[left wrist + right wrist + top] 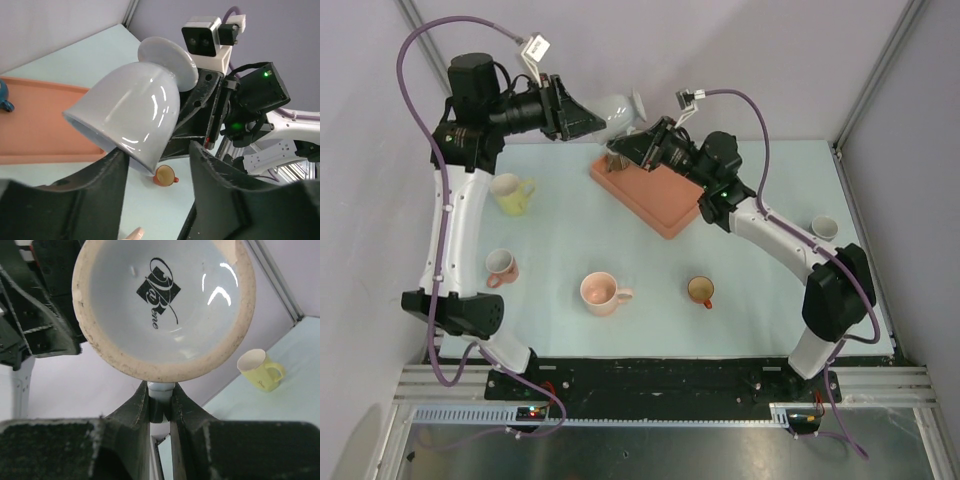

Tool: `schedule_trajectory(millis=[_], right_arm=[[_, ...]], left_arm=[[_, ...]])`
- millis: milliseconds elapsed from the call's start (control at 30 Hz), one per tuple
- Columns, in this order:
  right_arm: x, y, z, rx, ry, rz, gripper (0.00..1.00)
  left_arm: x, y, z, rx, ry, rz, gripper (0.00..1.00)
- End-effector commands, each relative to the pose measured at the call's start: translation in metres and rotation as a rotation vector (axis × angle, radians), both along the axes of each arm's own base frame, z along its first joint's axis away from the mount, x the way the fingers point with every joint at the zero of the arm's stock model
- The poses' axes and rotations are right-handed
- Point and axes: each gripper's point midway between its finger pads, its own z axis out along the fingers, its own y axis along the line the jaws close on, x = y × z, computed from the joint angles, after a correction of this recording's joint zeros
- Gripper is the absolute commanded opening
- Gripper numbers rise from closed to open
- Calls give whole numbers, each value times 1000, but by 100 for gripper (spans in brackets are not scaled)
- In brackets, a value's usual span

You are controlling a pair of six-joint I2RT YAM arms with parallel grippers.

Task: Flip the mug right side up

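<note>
A pale grey footed mug (618, 108) hangs in the air above the back of the table, tilted on its side, foot toward the right arm. My right gripper (161, 395) is shut on its handle (162, 389); the mug's unglazed foot with a black logo (162, 305) fills that view. In the left wrist view the mug (132, 112) has its mouth pointing down toward my left gripper (157, 160), which is open, its left finger (107, 175) right at the rim. In the top view the left gripper (595, 122) and the right gripper (638, 135) flank the mug.
An orange tray (655, 190) lies below the mug. On the table stand a yellow mug (512, 193), a small pink mug (501, 266), a larger pink mug (602, 293), a small red mug (700, 291) and a white cup (825, 227).
</note>
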Motion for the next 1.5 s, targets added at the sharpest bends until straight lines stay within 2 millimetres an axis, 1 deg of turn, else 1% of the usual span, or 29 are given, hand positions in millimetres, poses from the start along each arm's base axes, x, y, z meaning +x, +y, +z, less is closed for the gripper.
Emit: schedule_trajectory(millis=[0, 33, 133, 200, 233, 267, 300, 333, 367, 400, 467, 500, 533, 600, 667, 700, 767, 800, 833, 867, 933, 967, 1000, 1067, 1133, 1233, 1333, 1400, 1467], right_arm=[[-21, 7, 53, 114, -134, 65, 0], [-23, 11, 49, 112, -125, 85, 0], [-26, 26, 38, 91, -112, 162, 0], [-28, 34, 30, 80, -100, 208, 0], [-29, 36, 27, 83, -85, 227, 0], [-29, 37, 23, 91, -73, 240, 0], [-28, 37, 20, 95, -62, 245, 0], [-27, 38, 16, 94, -49, 245, 5], [-23, 38, 9, 88, -27, 233, 14], [-18, 37, 2, 73, -15, 215, 37], [-9, 35, -17, 27, 11, 174, 72], [-5, 32, -28, 1, 29, 154, 86], [-2, 30, -38, -29, 43, 130, 93], [3, 23, -61, -101, 70, 86, 98], [5, 18, -88, -197, 104, 65, 99], [3, 16, -102, -247, 124, 64, 99], [-5, 11, -133, -346, 173, 89, 99], [-9, 8, -144, -382, 186, 103, 99], [-14, 4, -154, -412, 206, 112, 100], [-17, 1, -163, -437, 214, 115, 99], [-21, -6, -175, -482, 221, 99, 99], [-21, -9, -177, -502, 217, 89, 99], [-20, -12, -179, -515, 212, 73, 99], [-17, -17, -178, -529, 201, 47, 99], [-10, -23, -176, -530, 203, 11, 99], [2, -33, -175, -532, 217, -55, 100], [15, -46, -178, -534, 251, -115, 99], [27, -56, -182, -550, 274, -174, 99], [39, -69, -191, -602, 297, -250, 99]], left_arm=[[-8, -15, 22, -89, 5, -67, 48], [-6, -16, 21, -99, 15, -69, 43], [-2, -20, 17, -137, 65, -79, 34], [0, -22, 15, -155, 84, -84, 23], [1, -22, 14, -159, 91, -83, 11], [2, -21, 12, -162, 100, -76, 6], [5, -20, 10, -163, 107, -61, 3], [7, -18, 9, -165, 113, -43, 2], [12, -16, 6, -163, 119, -11, 1], [16, -12, 4, -160, 117, 26, 1], [27, -2, -3, -145, 109, 115, 0], [31, 4, -6, -133, 105, 159, 0], [36, 9, -10, -108, 85, 193, 0], [48, 27, -24, -6, 31, 293, 0], [62, 59, -43, 175, -45, 430, 0], [69, 80, -58, 299, -80, 503, 0], [71, 114, -90, 534, -107, 569, 0], [67, 129, -108, 639, -95, 577, 0], [64, 143, -130, 754, -74, 570, 0], [58, 153, -150, 841, -41, 552, 0], [45, 170, -199, 990, 48, 488, 0], [40, 176, -216, 1028, 83, 455, 0], [35, 176, -235, 1042, 122, 409, 0], [28, 176, -265, 1050, 184, 333, 0], [25, 175, -290, 1053, 240, 278, 0], [23, 173, -320, 1065, 312, 224, 0], [22, 178, -347, 1107, 378, 188, 0], [20, 182, -364, 1135, 416, 165, 0], [17, 184, -378, 1152, 453, 141, 0]])
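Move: The white mug hangs foot-to-the-right in my right fingers, its middle about 3 cm to the right, 3 cm ahead and 1 cm above my left hand, with the rim's edge between my open left fingers. From my right hand it is some 6 cm up and 2 cm ahead. About 42 cm below my left hand, the yellow mug stands 13 cm ahead and 26 cm left; the pink mug, 4 cm back and 28 cm left. I shut my left fingers on the white mug's rim almost in place, then my right hand opens wide and lets go of the mug, dropping about 20 cm away from it. With the rim pinched, my left hand carries the mug down some 37 cm and 18 cm left, bowing forward on the way, and swings its fingertips from pointing right to steeply down, turning about 60 degrees. ##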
